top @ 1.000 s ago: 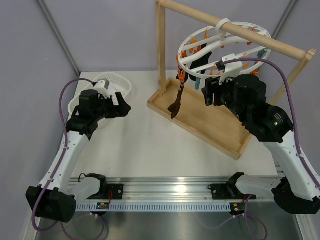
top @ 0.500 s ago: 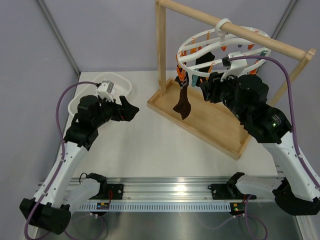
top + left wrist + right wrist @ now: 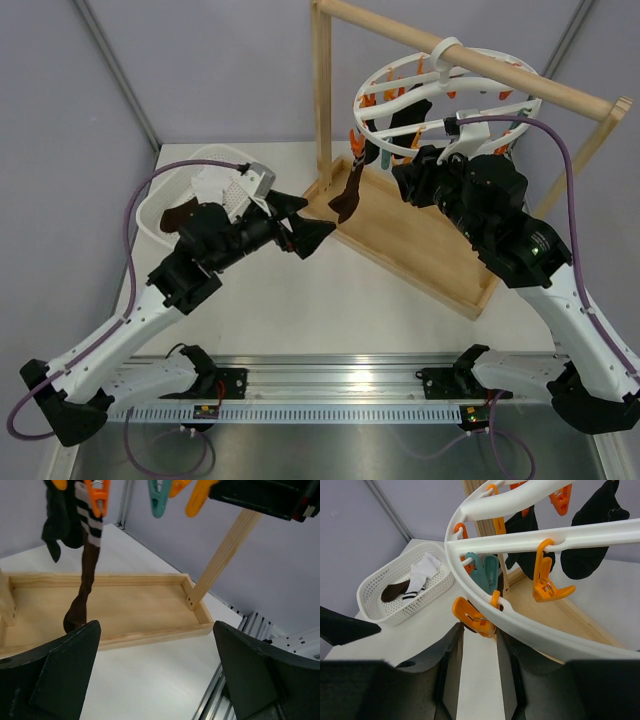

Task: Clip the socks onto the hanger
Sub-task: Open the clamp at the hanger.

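The hanger (image 3: 395, 72), a white ring with orange and teal clips, hangs from the wooden bar. A brown sock with a striped top (image 3: 347, 195) (image 3: 82, 595) dangles from an orange clip; black socks (image 3: 597, 525) hang from others. My right gripper (image 3: 412, 185) (image 3: 479, 630) sits under the ring (image 3: 545, 625), jaws narrowly apart. An orange clip (image 3: 475, 617) lies at its fingertips; whether they press it is unclear. My left gripper (image 3: 308, 222) (image 3: 155, 645) is wide open and empty near the tray's front edge, just below and left of the dangling sock.
A white mesh basket (image 3: 165, 205) (image 3: 380, 612) at the back left holds a white striped sock (image 3: 417, 577) and a brown sock (image 3: 395, 591). The wooden stand's tray (image 3: 420, 250) (image 3: 140, 605) and its upright post (image 3: 321, 100) stand under the hanger.
My left arm has swung right from the basket to the tray's near corner. The right gripper's jaws have narrowed under the ring. The hanging brown sock has swayed.
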Controlling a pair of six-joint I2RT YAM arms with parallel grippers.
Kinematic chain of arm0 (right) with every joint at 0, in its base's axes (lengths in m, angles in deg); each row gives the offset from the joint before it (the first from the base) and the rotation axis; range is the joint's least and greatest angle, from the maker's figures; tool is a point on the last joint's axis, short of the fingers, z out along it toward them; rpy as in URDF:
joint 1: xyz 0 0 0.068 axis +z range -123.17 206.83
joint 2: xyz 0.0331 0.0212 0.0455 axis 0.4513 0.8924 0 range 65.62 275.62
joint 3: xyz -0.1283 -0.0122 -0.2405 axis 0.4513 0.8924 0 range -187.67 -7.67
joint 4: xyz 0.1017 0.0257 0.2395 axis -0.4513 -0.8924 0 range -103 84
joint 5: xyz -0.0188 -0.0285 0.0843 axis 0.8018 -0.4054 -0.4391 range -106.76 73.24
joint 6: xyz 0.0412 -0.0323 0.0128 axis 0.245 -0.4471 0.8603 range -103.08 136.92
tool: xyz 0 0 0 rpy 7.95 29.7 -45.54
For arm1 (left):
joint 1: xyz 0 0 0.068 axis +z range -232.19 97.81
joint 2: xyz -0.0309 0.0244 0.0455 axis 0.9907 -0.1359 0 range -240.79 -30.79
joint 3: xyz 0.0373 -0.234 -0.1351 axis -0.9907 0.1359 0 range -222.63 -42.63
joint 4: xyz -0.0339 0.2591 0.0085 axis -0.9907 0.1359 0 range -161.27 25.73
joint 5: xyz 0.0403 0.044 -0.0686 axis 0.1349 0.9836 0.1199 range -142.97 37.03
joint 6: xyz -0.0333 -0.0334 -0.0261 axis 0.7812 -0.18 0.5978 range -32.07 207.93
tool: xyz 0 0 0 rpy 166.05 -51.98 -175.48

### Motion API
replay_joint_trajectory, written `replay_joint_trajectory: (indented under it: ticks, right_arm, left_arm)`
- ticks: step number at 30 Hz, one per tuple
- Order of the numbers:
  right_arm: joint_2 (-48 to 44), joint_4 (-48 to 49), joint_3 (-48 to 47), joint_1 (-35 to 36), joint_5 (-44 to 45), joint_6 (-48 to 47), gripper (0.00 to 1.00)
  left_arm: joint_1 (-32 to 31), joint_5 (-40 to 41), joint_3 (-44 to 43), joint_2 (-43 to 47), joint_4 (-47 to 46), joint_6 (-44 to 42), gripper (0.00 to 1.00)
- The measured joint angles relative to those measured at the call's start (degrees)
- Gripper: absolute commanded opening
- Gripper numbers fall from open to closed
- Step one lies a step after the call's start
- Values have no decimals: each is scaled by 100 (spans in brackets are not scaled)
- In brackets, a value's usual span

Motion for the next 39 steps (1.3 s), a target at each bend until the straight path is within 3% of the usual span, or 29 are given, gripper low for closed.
replay_joint_trajectory:
  ticks: [2, 5, 10, 39]
  right_arm:
    - [-39, 74, 44, 0, 4, 72, 41]
    - [-70, 157, 70, 2, 22, 170, 51]
    - [-111, 199, 140, 2, 26, 234, 59]
    - [-260, 710, 675, 0, 804, -155, 66]
  left_arm:
    - [-365, 173, -90, -286, -203, -164, 99]
    - [-702, 284, -326, -776, -433, -389, 99]
    - [-754, 457, -457, -1110, -638, -551, 99]
    - [-754, 767, -433, -903, -754, -634, 99]
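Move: The orange clamp on the hanger's near rim sits right at the right fingertips, about 2 cm ahead, 1 cm left and 1 cm above; the teal clamp is some 4 cm ahead, 3 cm left and 2 cm up. From the left hand, the orange clamp lies roughly 11 cm ahead, 15 cm right and 6 cm up. The brown sock, hanging from its clamp, is about 9 cm ahead of the left hand, 7 cm right and a little below. Around the orange clamp at the rim, the right fingers spread from less than half open to about two thirds, then that hand edges about 1 cm forward and down and 2 cm right, turning clockwise almost 10 degrees. The left hand, empty and wide open, swings about 5 cm right, slightly forward and up, towards the hanging brown sock, and stops. ##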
